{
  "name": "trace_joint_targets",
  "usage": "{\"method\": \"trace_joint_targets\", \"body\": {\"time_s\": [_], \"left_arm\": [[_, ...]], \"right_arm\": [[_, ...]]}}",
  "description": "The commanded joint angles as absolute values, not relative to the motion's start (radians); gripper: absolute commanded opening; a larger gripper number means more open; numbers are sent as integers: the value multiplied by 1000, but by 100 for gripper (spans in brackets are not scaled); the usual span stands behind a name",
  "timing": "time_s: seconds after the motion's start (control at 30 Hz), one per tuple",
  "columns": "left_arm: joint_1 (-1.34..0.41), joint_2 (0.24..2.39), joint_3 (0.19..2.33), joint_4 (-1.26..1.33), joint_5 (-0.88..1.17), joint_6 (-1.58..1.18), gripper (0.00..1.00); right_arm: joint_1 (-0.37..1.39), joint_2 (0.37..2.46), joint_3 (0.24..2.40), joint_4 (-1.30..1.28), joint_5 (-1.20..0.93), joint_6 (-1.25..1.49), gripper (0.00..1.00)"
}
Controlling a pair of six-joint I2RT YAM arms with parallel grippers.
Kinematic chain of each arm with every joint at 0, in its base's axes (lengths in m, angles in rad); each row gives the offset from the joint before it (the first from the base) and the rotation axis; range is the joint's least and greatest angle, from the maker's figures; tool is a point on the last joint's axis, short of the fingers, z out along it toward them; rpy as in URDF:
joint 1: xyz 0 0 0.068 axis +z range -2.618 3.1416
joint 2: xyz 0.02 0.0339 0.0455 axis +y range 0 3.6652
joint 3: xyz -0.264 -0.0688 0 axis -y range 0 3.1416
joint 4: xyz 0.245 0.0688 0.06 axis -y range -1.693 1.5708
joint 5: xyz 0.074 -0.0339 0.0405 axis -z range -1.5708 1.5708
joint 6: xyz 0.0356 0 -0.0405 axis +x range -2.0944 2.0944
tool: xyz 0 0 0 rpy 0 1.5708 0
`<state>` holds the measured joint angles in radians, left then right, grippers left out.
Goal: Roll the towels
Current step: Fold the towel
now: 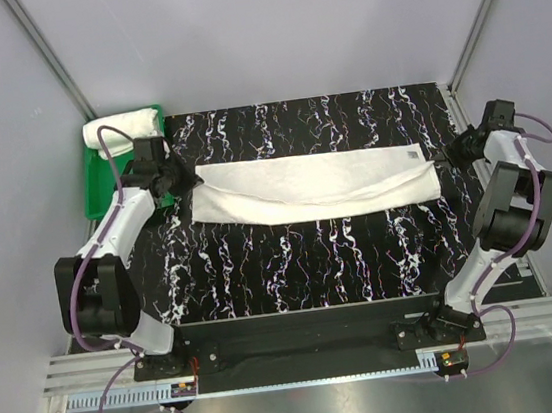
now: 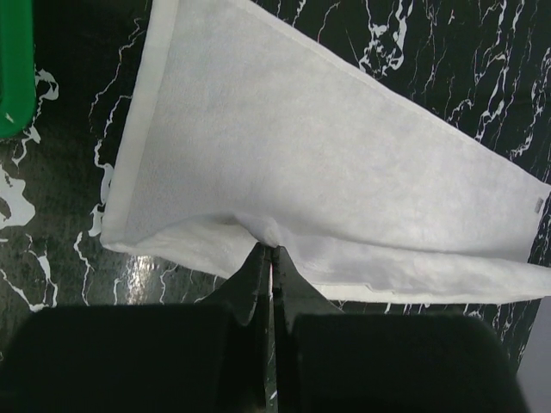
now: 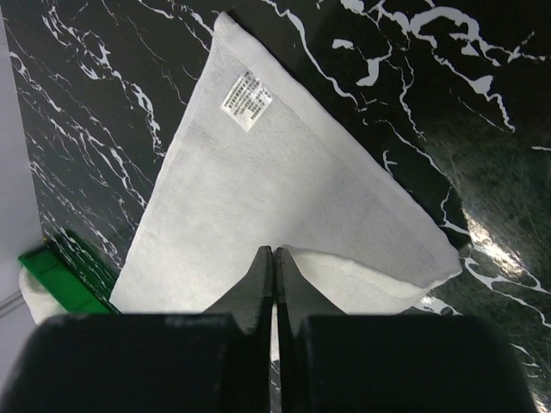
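Observation:
One white towel [image 1: 314, 184] lies folded lengthwise across the black marbled table [image 1: 293, 265], reaching from arm to arm. My left gripper [image 1: 190, 182] is at its left end. In the left wrist view this gripper [image 2: 271, 249] is shut on a puckered fold of the towel [image 2: 327, 146]. My right gripper [image 1: 443, 158] is at the right end, near the sewn label [image 3: 245, 100]. In the right wrist view it [image 3: 275, 250] is shut where the upper layer of the towel [image 3: 267, 189] curls up. A second towel [image 1: 123, 127] sits rolled on the green tray [image 1: 102, 182].
The green tray stands at the back left corner, just behind my left arm, and shows in the left wrist view [image 2: 13, 69] and the right wrist view [image 3: 60, 275]. Grey walls and slanted metal posts [image 1: 46, 53] close in the table.

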<state>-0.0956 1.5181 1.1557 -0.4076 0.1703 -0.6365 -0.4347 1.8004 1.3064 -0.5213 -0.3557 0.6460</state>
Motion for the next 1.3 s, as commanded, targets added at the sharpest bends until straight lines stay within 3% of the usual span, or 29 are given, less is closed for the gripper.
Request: {"method": "trace_joint_targets", "body": {"time_s": [0.0, 1.03, 1.13, 1.23, 1.27], "left_arm": [[-83, 1555, 1233, -354, 140, -640, 0], [-8, 1914, 1482, -391, 150, -598, 0], [-3, 1959, 1525, -403, 150, -594, 0], [-2, 2012, 1578, -425, 147, -594, 0], [-3, 2040, 1603, -433, 150, -594, 0]], "right_arm": [[-430, 1838, 1394, -522, -328, 667, 0], [-376, 2131, 1678, -572, -296, 684, 0], [-374, 2163, 1707, -572, -304, 689, 5], [-371, 2198, 1741, -572, -313, 690, 24], [-368, 2206, 1752, -571, -314, 692, 36]]}}
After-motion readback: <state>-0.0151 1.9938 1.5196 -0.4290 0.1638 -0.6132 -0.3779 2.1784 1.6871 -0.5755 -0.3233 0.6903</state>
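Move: Each hand already holds one near corner of the towel in shut fingers. From the left hand, the towel's far left corner lies about 15 cm ahead, 3 cm left and 14 cm below, while the green tray's middle is some 18 cm ahead and 24 cm left on the table. From the right hand, the far right corner is about 11 cm ahead, 2 cm left and 8 cm below, with the white label 8 cm ahead and 4 cm left. Both hands carry their corners forward about 9 cm and down towards the far corners, right fingers finally parting. ##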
